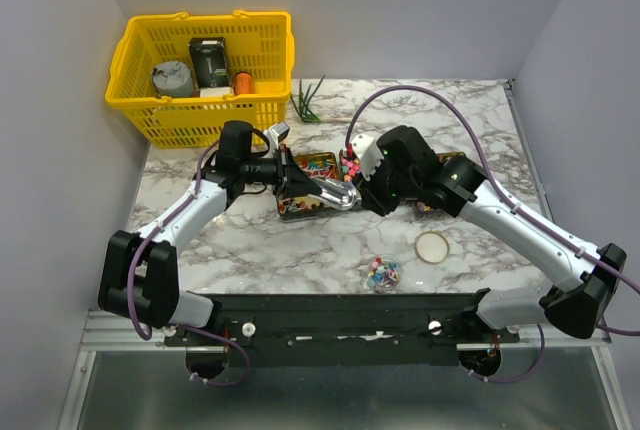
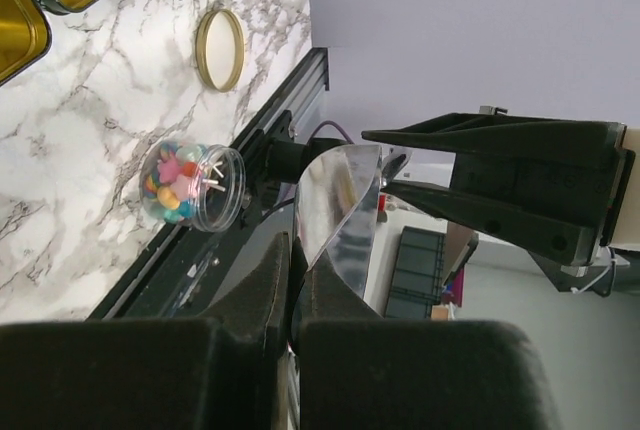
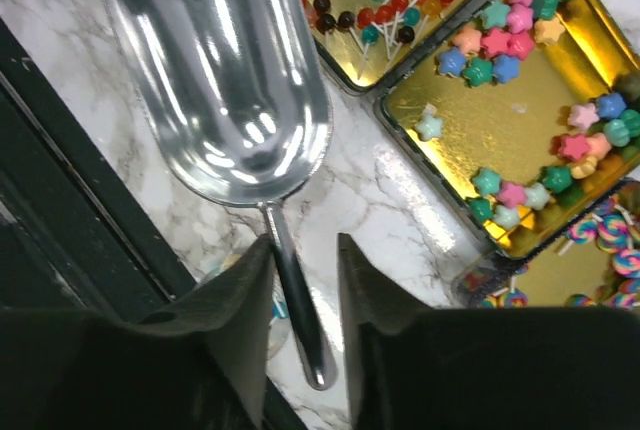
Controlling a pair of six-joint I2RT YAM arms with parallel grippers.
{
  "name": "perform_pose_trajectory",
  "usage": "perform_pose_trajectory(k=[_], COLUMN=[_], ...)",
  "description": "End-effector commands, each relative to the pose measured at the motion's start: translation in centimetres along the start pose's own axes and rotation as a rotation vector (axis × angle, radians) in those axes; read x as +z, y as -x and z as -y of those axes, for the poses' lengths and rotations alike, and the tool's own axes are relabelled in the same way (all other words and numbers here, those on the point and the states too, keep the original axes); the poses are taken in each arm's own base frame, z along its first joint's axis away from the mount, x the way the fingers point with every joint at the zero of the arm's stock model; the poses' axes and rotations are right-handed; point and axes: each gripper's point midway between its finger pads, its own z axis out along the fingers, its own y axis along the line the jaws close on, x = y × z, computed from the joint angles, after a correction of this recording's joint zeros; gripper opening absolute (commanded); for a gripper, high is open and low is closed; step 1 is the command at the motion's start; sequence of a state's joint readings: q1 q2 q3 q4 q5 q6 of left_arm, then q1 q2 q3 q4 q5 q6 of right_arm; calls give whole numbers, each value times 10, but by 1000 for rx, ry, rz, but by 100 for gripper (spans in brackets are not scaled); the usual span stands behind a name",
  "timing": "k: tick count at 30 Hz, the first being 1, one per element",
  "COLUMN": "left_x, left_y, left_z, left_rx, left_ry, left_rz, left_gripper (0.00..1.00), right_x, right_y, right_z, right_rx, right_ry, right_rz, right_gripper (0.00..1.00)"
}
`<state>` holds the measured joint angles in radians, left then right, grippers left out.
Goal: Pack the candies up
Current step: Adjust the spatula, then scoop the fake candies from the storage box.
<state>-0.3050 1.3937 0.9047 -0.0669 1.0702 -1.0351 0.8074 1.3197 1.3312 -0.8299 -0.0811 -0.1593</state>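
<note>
A shiny metal scoop (image 1: pixel 335 195) hangs over the marble between both arms. My left gripper (image 2: pixel 297 250) is shut on the rim of the scoop's bowl (image 2: pixel 340 200). My right gripper (image 3: pixel 305 250) straddles the scoop's handle (image 3: pixel 297 295). Its jaws are open, with the handle against the left finger (image 3: pixel 225 300) and a gap to the other. The candies show as coloured stars (image 3: pixel 500 40) in a gold tin (image 3: pixel 500 120), small lollipops (image 3: pixel 400 0) in a second tin, and a mix in a clear jar (image 1: pixel 383 272) standing upright.
A round gold lid (image 1: pixel 432 246) lies right of the jar. More gold tins (image 1: pixel 312 164) sit under the grippers. A yellow basket (image 1: pixel 205 75) with several items stands at the back left, a green sprig (image 1: pixel 308 102) beside it. Swirled lollipops (image 3: pixel 605 240) fill a third tin.
</note>
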Motion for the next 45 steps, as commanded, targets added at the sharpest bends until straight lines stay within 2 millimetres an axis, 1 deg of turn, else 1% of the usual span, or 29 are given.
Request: perform_pose_trajectory(k=[1, 4, 5, 8, 10, 11, 13, 15, 17, 19, 20, 22, 23, 25, 26, 27, 28, 30, 31, 33, 34, 35, 37, 38, 40, 41, 42, 43, 45], left_x=[-6, -6, -6, -4, -2, -2, -2, -3, -3, -2, -3, -6, -8, -18, -23, -34, -42, -58, -67, -77, -85, -89, -97, -99, -101, -104, -105, -105, -106], left_y=[-11, -10, -10, -10, -11, -10, -10, -11, -8, -6, -2, 8, 15, 33, 40, 55, 62, 80, 86, 93, 96, 97, 99, 99, 97, 98, 98, 96, 97], left_z=[16, 12, 10, 0, -12, -19, -34, -42, -50, -54, -58, -60, -63, -63, -63, -62, -58, -53, -49, -46, -47, -49, -58, -62, -75, -82, -89, -99, -108], left_rx=[5, 0, 0, 8, -10, 38, 10, 34, 42, 53, 56, 75, 83, 112, 123, 137, 167, 206, 230, 274, 289, 292, 282, 279, 258, 251, 241, 223, 215], left_ry=[-60, -63, -62, -45, -3, 20, 99, 136, 172, 192, 211, 237, 265, 308, 329, 376, 391, 453, 482, 529, 568, 587, 640, 658, 692, 726, 745, 767, 794], left_rz=[-38, -30, -29, -30, -33, -33, -36, -45, -36, -35, -24, 0, 27, 78, 102, 164, 195, 281, 324, 384, 434, 458, 504, 515, 512, 523, 522, 510, 515], left_gripper=[0, 0, 0, 0, 0, 0, 0, 0, 6, 12, 23, 38, 55, 71, 75, 79, 87, 93, 96, 99, 99, 99, 99, 99, 99, 99, 99, 99, 98], right_x=[-3, -5, -6, -11, -17, -19, -23, -24, -21, -17, -16, -7, -4, 7, 11, 13, 21, 26, 33, 38, 37, 47, 52, 60, 62, 62, 71, 74, 81], right_y=[9, 7, 8, 13, 21, 24, 32, 36, 41, 41, 43, 34, 31, 17, 12, 3, -4, -12, -14, -12, -1, 1, 13, 25, 42, 56, 61, 65, 73], right_z=[0, -1, 0, 0, 1, 2, 3, 2, 2, 2, 1, 3, 4, 7, 9, 10, 11, 12, 13, 10, 10, 8, 3, 2, -7, -10, -15, -16, -26], right_rx=[5, 13, 19, 12, 6, -4, -12, -23, -28, -23, -19, -6, 9, 32, 59, 86, 108, 167, 192, 295, 328, 405, 510, 580, 660, 713, 757, 793, 904], right_ry=[-9, -5, -9, -10, -14, -17, -16, -4, 2, 8, 8, 2, -3, -9, -12, -2, 5, 20, 27, 59, 71, 79, 149, 171, 248, 272, 312, 317, 375], right_rz=[49, 40, 41, 59, 77, 83, 100, 102, 102, 89, 86, 29, 8, -63, -93, -133, -174, -213, -236, -256, -238, -261, -262, -260, -260, -243, -262, -270, -306], right_gripper=[17, 3, 1, 1, 1, 1, 1, 1, 1, 1, 1, 1, 1, 1, 1, 1, 1, 1, 1, 1, 1, 1, 1, 1, 1, 1, 1, 1, 1])
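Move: The spatula's handle lies almost between the right hand's open fingers, about 1 cm back and 1 cm left, at the same height; it is some 13 cm right of the left hand, 3 cm back and slightly lower. From the right hand, the candy jar stands about 5 cm back and 3 cm right, the star candy tray about 17 cm ahead and 2 cm right, and the lollipop tray 17 cm ahead and 15 cm left, all nearly 20 cm below. Right pinches the handle, left lets go and withdraws about 15 cm left-forward, right carries spatula 9 cm likewise. ##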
